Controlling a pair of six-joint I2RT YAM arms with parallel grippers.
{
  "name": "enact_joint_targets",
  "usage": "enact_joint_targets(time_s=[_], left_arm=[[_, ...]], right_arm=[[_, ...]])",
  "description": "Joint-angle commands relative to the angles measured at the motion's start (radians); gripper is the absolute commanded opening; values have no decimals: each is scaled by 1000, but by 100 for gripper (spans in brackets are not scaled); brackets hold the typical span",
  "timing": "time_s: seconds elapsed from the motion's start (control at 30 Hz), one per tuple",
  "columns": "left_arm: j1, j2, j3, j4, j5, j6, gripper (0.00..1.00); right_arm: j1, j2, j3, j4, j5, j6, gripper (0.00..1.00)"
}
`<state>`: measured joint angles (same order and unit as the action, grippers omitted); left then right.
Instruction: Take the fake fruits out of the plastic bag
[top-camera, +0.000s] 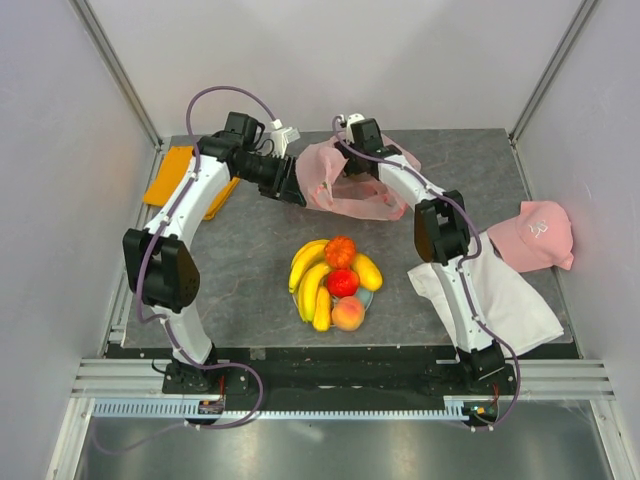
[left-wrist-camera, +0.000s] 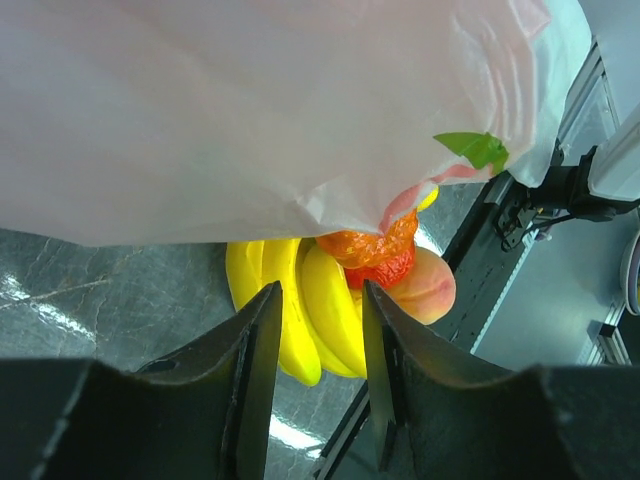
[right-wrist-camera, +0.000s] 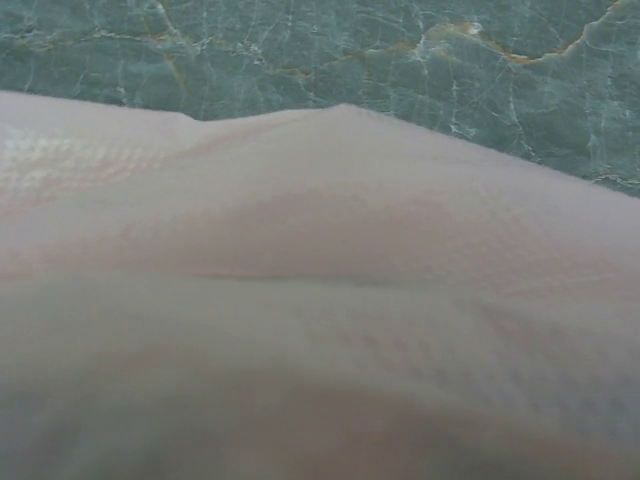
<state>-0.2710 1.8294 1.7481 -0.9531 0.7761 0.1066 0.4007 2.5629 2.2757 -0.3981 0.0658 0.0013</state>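
The fake fruits lie in a pile mid-table: a yellow banana bunch (top-camera: 310, 278), an orange piece (top-camera: 340, 250), a red piece (top-camera: 343, 282) and a peach (top-camera: 348, 314). The pink plastic bag (top-camera: 345, 188) hangs lifted behind them. My left gripper (top-camera: 298, 190) is at the bag's left edge. In the left wrist view it (left-wrist-camera: 322, 290) is open and empty, under the bag (left-wrist-camera: 250, 110), with the bananas (left-wrist-camera: 300, 310) beyond. My right gripper (top-camera: 358, 150) is inside the bag. The bag (right-wrist-camera: 320, 330) covers the right wrist view and hides the fingers.
A folded orange cloth (top-camera: 175, 180) lies far left. A pink cap (top-camera: 535, 232) and a white cloth (top-camera: 500, 290) lie on the right beside the right arm. Grey walls and frame posts close in the table (top-camera: 250, 240) on three sides.
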Motion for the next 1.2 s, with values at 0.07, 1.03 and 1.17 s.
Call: enact_joint_targets(time_s=[0.07, 1.03, 1.17], left_arm=[[-7, -48, -2, 0, 0, 33, 44], [-2, -53, 176, 28, -24, -7, 43], [7, -107, 123, 30, -41, -10, 43]], right_arm=[[-16, -121, -102, 5, -21, -47, 31], [21, -1216, -795, -416, -455, -311, 28], [166, -1256, -768, -470, -468, -356, 30]])
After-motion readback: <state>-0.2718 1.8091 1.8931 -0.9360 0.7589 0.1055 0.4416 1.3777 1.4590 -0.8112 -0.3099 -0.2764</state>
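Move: My right hand is deep in the bag with its fingers already shut on a fruit. The plate lies about 38 cm back, 4 cm to its left and 5 cm below. On the plate, the orange-red fruit sits some 31 cm back and 3 cm left of that hand, the peach about 46 cm back and 2 cm left, the bananas about 38 cm back and 10 cm left. From my left hand, the plate lies roughly 14 cm back, 7 cm right and 20 cm below. I keep my right hand's grip on the fruit and draw it back out of the bag towards the plate: first low and nearly level, then steeply up, then back again, nearly 30 cm back and 20 cm up in all, turning some 25 degrees counter-clockwise. Late on, my left hand rises about 5 cm beside the bag, its fingers staying half open. ##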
